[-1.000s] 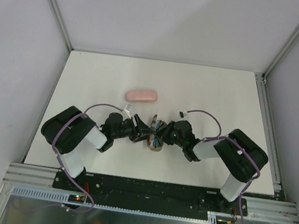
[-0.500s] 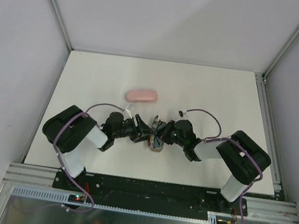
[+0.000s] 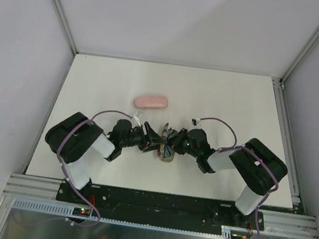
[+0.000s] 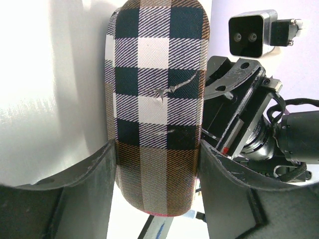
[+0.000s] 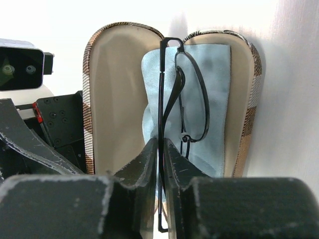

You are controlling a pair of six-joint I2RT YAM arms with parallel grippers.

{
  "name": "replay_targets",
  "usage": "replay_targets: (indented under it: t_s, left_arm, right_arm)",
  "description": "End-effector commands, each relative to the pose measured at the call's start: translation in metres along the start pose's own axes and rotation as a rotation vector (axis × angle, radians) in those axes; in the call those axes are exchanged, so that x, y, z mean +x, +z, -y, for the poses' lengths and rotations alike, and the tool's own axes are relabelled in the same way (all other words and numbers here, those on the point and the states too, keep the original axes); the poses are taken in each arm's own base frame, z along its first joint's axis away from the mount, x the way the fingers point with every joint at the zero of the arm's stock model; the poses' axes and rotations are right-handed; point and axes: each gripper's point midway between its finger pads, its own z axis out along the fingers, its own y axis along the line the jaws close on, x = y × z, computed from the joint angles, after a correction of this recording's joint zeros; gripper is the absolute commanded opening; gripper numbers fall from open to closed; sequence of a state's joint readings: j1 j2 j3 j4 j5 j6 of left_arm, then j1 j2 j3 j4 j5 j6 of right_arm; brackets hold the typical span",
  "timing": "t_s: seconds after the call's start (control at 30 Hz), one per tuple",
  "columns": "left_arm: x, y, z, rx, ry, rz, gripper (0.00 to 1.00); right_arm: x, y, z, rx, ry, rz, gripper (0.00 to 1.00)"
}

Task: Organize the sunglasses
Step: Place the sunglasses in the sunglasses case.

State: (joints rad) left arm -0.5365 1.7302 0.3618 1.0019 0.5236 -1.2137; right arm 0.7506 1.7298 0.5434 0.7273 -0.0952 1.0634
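A checkered case (image 5: 117,89) stands open on the table between both arms, a light blue cloth (image 5: 219,74) lying in its right half. A dark wire pair of sunglasses (image 5: 162,89) with round clear lenses hangs folded over the cloth. My right gripper (image 5: 162,149) is shut on its thin temple arms. In the left wrist view the case (image 4: 157,99) shows its checkered outside, and my left gripper (image 4: 157,164) is shut on it, one finger on each side. From above, the left gripper (image 3: 149,141) and right gripper (image 3: 171,140) meet at the case (image 3: 165,152).
A pink oblong case (image 3: 151,102) lies shut on the white table (image 3: 239,101), beyond the grippers and to the left. Grey walls and metal rails close in the table on three sides. The right arm's camera (image 4: 247,35) sits close beside the checkered case.
Both arms stay at the case; the right arm has only nudged slightly. Nothing has visibly been let go or taken.
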Motion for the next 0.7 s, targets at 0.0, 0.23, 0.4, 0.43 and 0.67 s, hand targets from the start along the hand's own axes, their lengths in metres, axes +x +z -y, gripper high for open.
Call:
replay_targets:
  t_s: [0.0, 0.23, 0.4, 0.43, 0.67]
  left_arm:
    - [0.000, 0.004, 0.026, 0.093, 0.055, -0.023, 0.56]
    - [0.000, 0.004, 0.025, 0.089, 0.057, -0.022, 0.56]
    - [-0.001, 0.005, 0.024, 0.088, 0.059, -0.022, 0.56]
    - [-0.001, 0.005, 0.024, 0.088, 0.059, -0.022, 0.56]
    - [0.000, 0.005, 0.023, 0.086, 0.058, -0.024, 0.56]
  right_arm:
    - [-0.001, -0.002, 0.002, 0.007, 0.002, 0.005, 0.16]
    - [-0.006, -0.007, 0.009, 0.055, -0.005, 0.015, 0.27]
    - [-0.008, -0.009, 0.010, 0.061, -0.005, 0.013, 0.30]
    - [-0.009, -0.010, 0.010, 0.060, -0.005, 0.014, 0.30]
    - [-0.013, -0.015, 0.011, 0.077, -0.015, 0.015, 0.35]
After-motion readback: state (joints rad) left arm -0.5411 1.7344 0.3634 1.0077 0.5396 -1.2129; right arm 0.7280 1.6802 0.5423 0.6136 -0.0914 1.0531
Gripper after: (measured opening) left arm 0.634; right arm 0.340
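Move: The right hand has the sunglasses by one temple; their middle lies about 1 cm ahead, 1 cm right and 1 below it. The case's cloth-lined half is some 2 cm right, level fore and aft, 3 below; its empty half is about 4 cm left, level fore and aft. The pink case lies roughly 17 cm ahead and 11 left. From the left hand the sunglasses are about 5 cm right, level fore and aft. The right fingers loosen their pinch on the sunglasses' temple, opening to about a third, and stay around it while the hand eases right some 1.5 cm, sinking slightly over the cloth-lined half. The left hand keeps its grip on the empty half, practically still. ##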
